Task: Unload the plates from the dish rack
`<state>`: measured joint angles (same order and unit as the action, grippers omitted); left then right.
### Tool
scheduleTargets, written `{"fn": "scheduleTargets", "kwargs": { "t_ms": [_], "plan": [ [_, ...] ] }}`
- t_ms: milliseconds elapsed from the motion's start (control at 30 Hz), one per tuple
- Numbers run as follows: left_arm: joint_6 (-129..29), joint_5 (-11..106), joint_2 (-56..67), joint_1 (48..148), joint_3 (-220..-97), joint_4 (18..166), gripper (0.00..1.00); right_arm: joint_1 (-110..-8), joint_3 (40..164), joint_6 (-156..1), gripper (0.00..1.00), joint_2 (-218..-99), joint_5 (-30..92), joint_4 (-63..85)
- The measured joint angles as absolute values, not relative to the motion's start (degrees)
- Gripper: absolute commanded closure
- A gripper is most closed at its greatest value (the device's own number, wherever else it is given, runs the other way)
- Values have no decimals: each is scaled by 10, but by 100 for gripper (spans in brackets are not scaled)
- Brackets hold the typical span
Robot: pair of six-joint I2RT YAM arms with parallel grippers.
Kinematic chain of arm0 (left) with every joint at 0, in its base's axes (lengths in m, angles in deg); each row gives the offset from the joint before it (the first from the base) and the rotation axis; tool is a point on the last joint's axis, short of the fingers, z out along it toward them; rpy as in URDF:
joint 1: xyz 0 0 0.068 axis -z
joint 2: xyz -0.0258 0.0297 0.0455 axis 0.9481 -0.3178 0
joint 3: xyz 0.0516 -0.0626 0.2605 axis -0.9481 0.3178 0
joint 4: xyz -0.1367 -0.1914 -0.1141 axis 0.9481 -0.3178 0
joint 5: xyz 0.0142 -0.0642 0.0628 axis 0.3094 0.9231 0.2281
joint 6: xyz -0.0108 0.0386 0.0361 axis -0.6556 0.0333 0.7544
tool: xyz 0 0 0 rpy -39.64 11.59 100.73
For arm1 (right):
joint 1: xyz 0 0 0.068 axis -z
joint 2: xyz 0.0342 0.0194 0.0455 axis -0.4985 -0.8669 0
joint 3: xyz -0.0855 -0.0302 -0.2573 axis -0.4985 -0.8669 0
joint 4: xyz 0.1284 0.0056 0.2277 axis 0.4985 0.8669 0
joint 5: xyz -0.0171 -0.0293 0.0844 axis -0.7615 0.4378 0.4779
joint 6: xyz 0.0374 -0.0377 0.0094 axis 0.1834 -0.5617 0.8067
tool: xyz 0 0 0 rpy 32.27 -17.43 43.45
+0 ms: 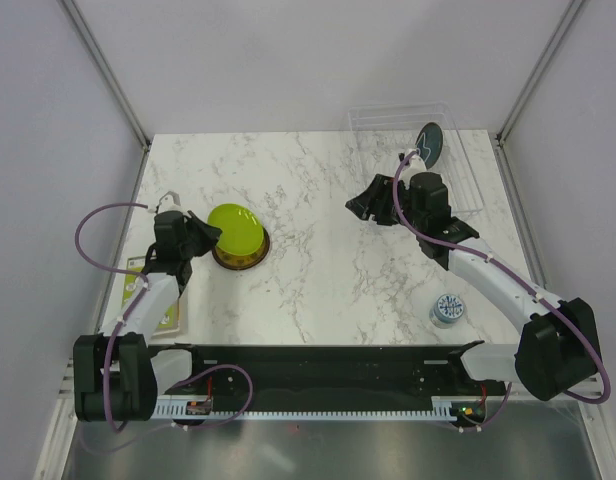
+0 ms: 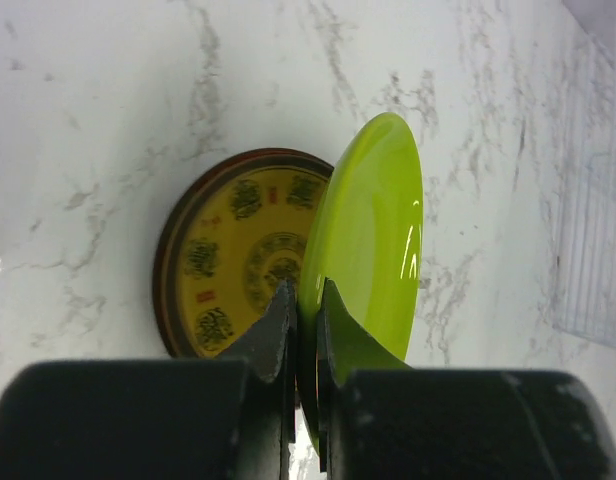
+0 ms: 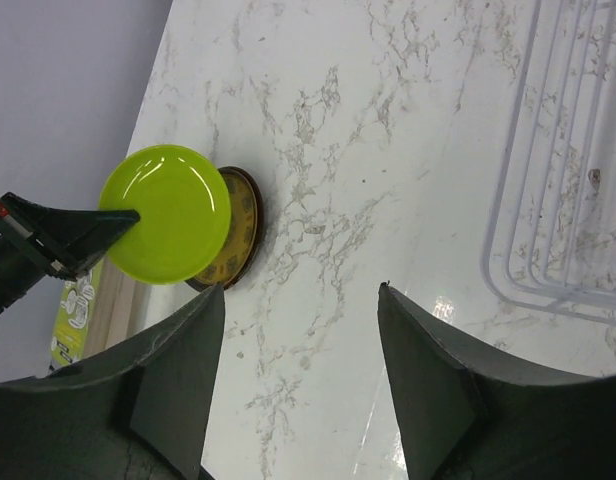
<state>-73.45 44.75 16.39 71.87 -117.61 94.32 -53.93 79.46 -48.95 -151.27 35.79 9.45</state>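
Observation:
My left gripper is shut on the rim of the lime green plate, holding it tilted just above the yellow patterned plate, which lies flat with a dark red-brown rim under it. In the top view the green plate covers most of that stack, with the left gripper at its left edge. The dark teal-blue plate stands upright in the clear dish rack at the back right. My right gripper is open and empty over bare table, left of the rack.
A small blue-and-white patterned cup stands near the right arm's forearm. A flat green-yellow rectangular item lies at the left table edge under the left arm. Grey walls close the back and sides.

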Motion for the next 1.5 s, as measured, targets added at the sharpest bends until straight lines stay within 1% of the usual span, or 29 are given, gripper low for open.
{"fn": "scheduleTargets", "kwargs": {
  "t_ms": [133,333,367,400,433,500,533,567,633,733,800,867,900,1033,1200,1233,1367,1500],
  "plan": [
    [-735,459,129,685,-1176,942,98,-536,781,-495,31,-1513,358,101],
    [-735,488,93,685,-1170,946,98,-534,769,-502,31,-1513,359,109],
    [-735,491,89,685,-1168,948,94,-534,769,-502,31,-1512,359,109],
    [-735,495,86,684,-1166,949,90,-533,768,-503,31,-1513,359,110],
    [-736,498,84,683,-1164,952,76,-533,767,-503,31,-1513,359,110],
    [-738,503,82,682,-1160,962,63,-533,766,-505,31,-1513,359,112],
    [-739,505,82,681,-1158,964,48,-533,766,-505,31,-1513,359,112],
    [-740,507,82,681,-1157,965,42,-533,766,-507,31,-1513,359,112],
    [-741,514,82,681,-1153,965,31,-531,766,-509,31,-1513,359,112],
    [-741,519,82,681,-1149,964,24,-526,766,-514,31,-1513,358,115],
    [-741,519,82,681,-1149,964,22,-524,766,-517,31,-1513,356,119],
    [-741,518,82,681,-1149,960,15,-522,766,-521,31,-1513,354,125],
    [-741,517,82,681,-1149,958,1,-521,766,-523,31,-1513,353,128],
    [-731,502,83,681,-1160,924,0,-519,771,-540,31,-1513,340,149],
    [-716,464,85,681,-1198,864,0,-514,810,-576,30,-1517,284,200],
    [-715,458,88,681,-1202,857,0,-514,818,-582,28,-1518,272,206],
    [-715,448,115,681,-1205,836,0,-509,865,-624,26,-1520,178,236],
    [-715,478,177,684,-1207,835,0,-488,942,-679,25,-1553,76,246]
  ]
}}
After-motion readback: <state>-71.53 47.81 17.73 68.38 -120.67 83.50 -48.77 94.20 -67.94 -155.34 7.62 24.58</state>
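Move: The left hand holds the green plate by its rim. The patterned brown plate on the stack lies roughly 5 cm ahead of it, 5 cm to its right and 9 cm below; a tray with green things stands some 20 cm left, 11 cm back. From the empty right hand, the dark plate is about 22 cm ahead, 14 cm right and 10 cm lower, in the dish rack, whose middle is some 19 cm ahead and 16 cm right. The left hand lowers the green plate about 5 cm onto the patterned plate, tips slightly down, opens wide to let go, and finally rises clear. Meanwhile the right hand, fingers staying open, first sinks gently, then sweeps about 12 cm right with some forward and upward travel towards the dark plate, rolling left side down and turning clockwise some 25 degrees. ##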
